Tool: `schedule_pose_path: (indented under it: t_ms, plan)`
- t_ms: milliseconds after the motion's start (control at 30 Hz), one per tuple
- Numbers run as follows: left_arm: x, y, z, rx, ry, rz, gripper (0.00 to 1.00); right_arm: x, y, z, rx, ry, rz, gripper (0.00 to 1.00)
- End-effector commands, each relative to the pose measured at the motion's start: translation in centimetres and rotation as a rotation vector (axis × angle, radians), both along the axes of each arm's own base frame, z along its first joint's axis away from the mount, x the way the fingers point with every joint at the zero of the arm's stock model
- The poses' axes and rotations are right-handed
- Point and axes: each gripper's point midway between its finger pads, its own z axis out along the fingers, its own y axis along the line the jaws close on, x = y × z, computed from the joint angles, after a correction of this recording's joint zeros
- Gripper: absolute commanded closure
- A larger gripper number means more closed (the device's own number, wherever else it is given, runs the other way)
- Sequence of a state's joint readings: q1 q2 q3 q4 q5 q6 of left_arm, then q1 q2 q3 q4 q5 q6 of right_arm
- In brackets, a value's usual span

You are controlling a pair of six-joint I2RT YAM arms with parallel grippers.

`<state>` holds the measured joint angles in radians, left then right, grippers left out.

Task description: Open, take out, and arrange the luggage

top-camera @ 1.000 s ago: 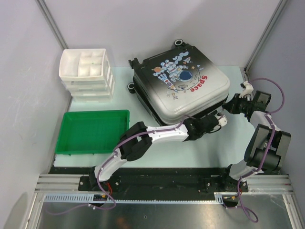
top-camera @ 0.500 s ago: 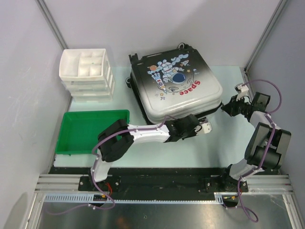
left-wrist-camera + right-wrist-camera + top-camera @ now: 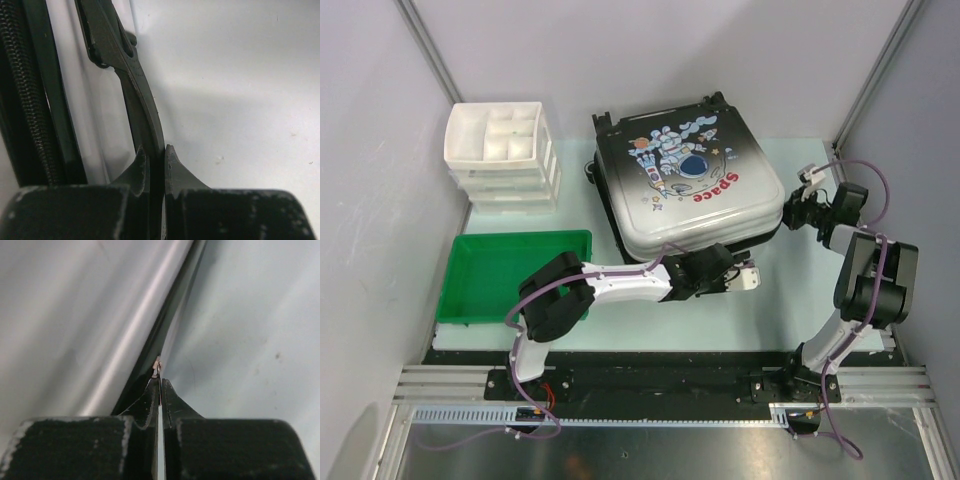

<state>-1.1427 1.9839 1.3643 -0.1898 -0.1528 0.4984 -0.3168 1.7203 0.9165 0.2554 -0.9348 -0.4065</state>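
Note:
The luggage (image 3: pixel 685 180) lies flat in the middle of the table, astronaut side up, a hard shell fading from black to white. My left gripper (image 3: pixel 750 277) is at its near edge. In the left wrist view this gripper (image 3: pixel 156 156) is shut on a black zipper pull (image 3: pixel 137 85), with the zipper teeth (image 3: pixel 27 105) running alongside. My right gripper (image 3: pixel 790 212) is at the luggage's right side. In its wrist view the right gripper (image 3: pixel 160 385) is shut, tips against the dark seam (image 3: pixel 170 320) of the shell, with a tiny pale bit (image 3: pixel 157 364) at the tips.
A flat green tray (image 3: pixel 470 290) lies at the near left, partly under the left arm. A white compartmented drawer box (image 3: pixel 500 155) stands at the back left. Frame posts and grey walls close in both sides.
The left gripper closed on the zipper pull and slid left along the luggage's near edge. The luggage turned and shifted left and back. The right gripper followed it slightly backward.

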Motion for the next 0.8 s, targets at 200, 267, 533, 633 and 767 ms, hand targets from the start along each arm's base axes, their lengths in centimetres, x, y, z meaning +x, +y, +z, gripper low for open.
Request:
schedule_pose_path:
  t_ms: [200,267,533,633,767]
  plan:
    - [-5.9,4.6,-3.7,0.279,0.140,-0.193,1.00,4.7,3.0,3.9,0.213,-0.047,0.055,1.00]
    - [-6.3,4.5,-3.5,0.271,0.151,-0.204,1.00,5.5,2.5,4.6,0.236,-0.063,0.052,1.00]
    - [-5.9,4.1,-2.9,0.260,0.132,-0.198,1.00,7.3,4.3,6.0,0.395,-0.006,0.051,0.74]
    - [-5.2,2.8,-1.4,0.222,0.107,-0.189,1.00,7.5,1.4,6.8,0.409,0.003,-0.036,0.55]
    - [-4.2,-0.1,1.3,0.138,0.078,-0.177,1.00,6.9,-5.0,9.2,0.347,-0.035,-0.198,0.34]
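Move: The right fingers are shut on the zip pull at the case's right side, and the zip runs on to the case's far-right wheel corner, about 23 cm ahead and 14 cm to the left of this hand. From the same hand the suitcase's middle lies about 8 cm ahead and 21 cm left. The left fingers already pinch the suitcase handle; the zip pull is some 8 cm ahead, 8 cm right and 4 cm above that hand. The right hand works forward and left along the case's right side towards the far wheel corner, about 3 cm each way, rolling some 20 degrees so its left side rises and tipping down a little, then opens well over halfway and lets go of the zip pull as it carries on forward, swinging back right about 2.5 cm and lifting slightly. Meanwhile the left hand keeps its pinch on the handle at the near side and drifts left a little over 1 cm, its wrist nearly still. ##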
